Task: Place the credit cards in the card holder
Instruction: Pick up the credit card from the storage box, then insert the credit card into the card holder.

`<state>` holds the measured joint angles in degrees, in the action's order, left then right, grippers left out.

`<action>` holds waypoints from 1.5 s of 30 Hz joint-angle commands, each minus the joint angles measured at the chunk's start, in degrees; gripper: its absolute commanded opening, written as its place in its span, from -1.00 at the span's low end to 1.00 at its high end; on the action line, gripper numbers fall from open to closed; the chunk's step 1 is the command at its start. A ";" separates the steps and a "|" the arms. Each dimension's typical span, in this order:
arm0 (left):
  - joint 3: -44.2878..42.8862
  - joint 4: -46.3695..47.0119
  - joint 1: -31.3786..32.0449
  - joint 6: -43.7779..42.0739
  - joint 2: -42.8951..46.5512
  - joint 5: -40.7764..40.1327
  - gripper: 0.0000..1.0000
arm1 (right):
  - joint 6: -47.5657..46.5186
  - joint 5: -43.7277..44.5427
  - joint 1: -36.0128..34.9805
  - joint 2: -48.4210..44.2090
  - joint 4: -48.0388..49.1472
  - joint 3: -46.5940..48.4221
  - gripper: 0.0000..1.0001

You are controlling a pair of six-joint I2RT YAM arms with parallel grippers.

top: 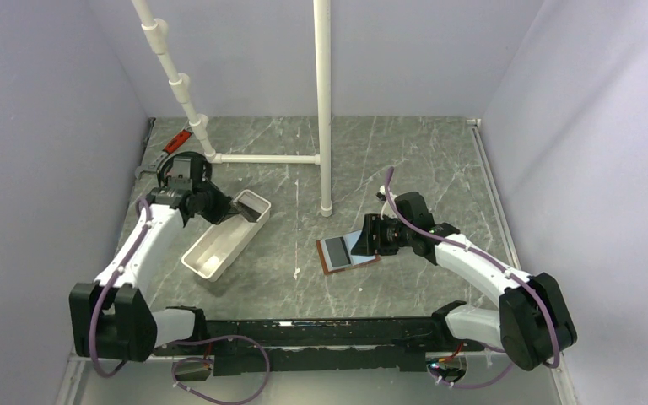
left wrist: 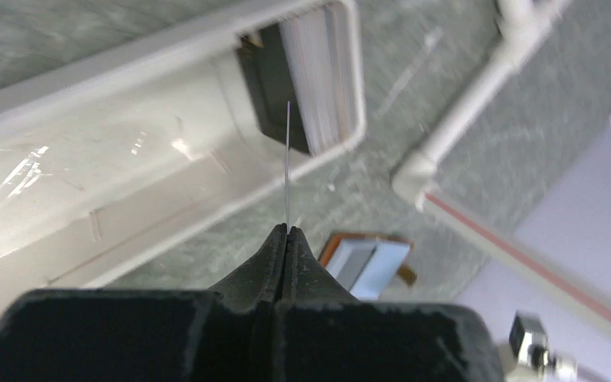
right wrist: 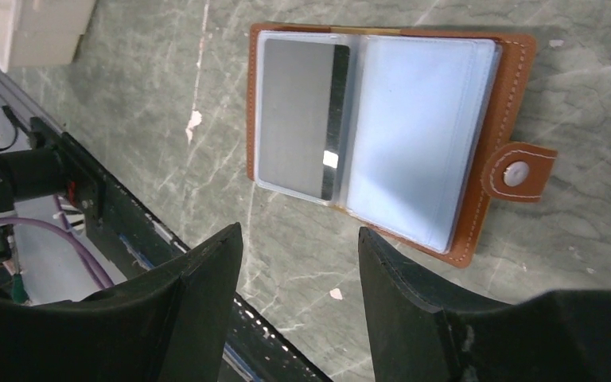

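My left gripper (left wrist: pixel 288 231) is shut on a thin credit card (left wrist: pixel 288 159), seen edge-on and standing up from the fingertips. It hangs over the far end of the long white tray (top: pixel 211 253), where more cards (left wrist: pixel 322 79) stand stacked. In the top view the left gripper (top: pixel 224 208) is at that end of the tray. The brown card holder (right wrist: pixel 517 72) lies open on the table, with a grey card (right wrist: pixel 298 119) in its left clear pocket. My right gripper (right wrist: pixel 298 239) is open with nothing between its fingers, just off the holder's near edge, at the holder's (top: pixel 325 261) right side.
A white pipe frame (top: pixel 324 110) stands behind the holder, with a crossbar (top: pixel 266 159) on the table. A red-handled tool (top: pixel 175 142) lies at the back left. Walls close in on three sides. A black rail (top: pixel 329 333) runs along the near edge.
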<state>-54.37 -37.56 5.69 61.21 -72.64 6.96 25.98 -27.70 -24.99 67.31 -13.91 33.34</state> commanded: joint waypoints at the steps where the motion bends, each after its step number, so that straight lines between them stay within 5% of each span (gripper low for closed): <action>1: -0.30 4.50 0.02 -16.38 7.45 15.59 -1.00 | -2.51 4.20 0.03 1.17 -2.73 1.89 0.16; 10: 4.12 9.57 3.69 -22.12 8.28 37.61 -1.00 | -2.10 14.38 0.08 6.97 -8.23 7.13 0.20; 23: 8.50 18.80 18.36 -12.05 2.43 33.97 -1.00 | -1.63 22.15 0.10 16.56 -7.80 10.74 0.20; 37: 8.38 37.87 29.26 -8.33 -17.46 31.06 -1.00 | 3.77 14.49 0.05 17.60 -2.49 2.19 -0.45; 45: 9.10 43.85 29.37 -6.57 -21.97 30.94 -1.00 | 3.45 13.97 0.08 17.35 -2.06 1.49 -0.47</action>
<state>-44.60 -0.16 34.85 53.76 -93.54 37.60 29.89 -14.28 -24.71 83.50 -12.78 37.15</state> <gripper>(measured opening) 0.009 0.264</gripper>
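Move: The card holder lies open with its middle some 28 cm to the right of the left hand, 8 cm back and 12 cm below; the left hand already grips the credit card. The storage box's middle is about 3 cm left and 3 cm back of that hand, 11 cm down; the white post's foot is 22 cm right and 4 cm ahead. From the right hand, the holder's snap tab lies about 5 cm right, 3 cm ahead and 7 cm below, the holder's middle 3 cm left and 1 cm ahead. The credit card, still pinched in the left fingers, is lifted about 6 cm farther clear of the storage box, then carried right and back, swinging down over the holder's left page; the hand ends some 22 cm right, turned about 50 degrees clockwise. The right hand sinks, going right and forward to the snap tab, then half-closes and nudges left against the holder's edge. ##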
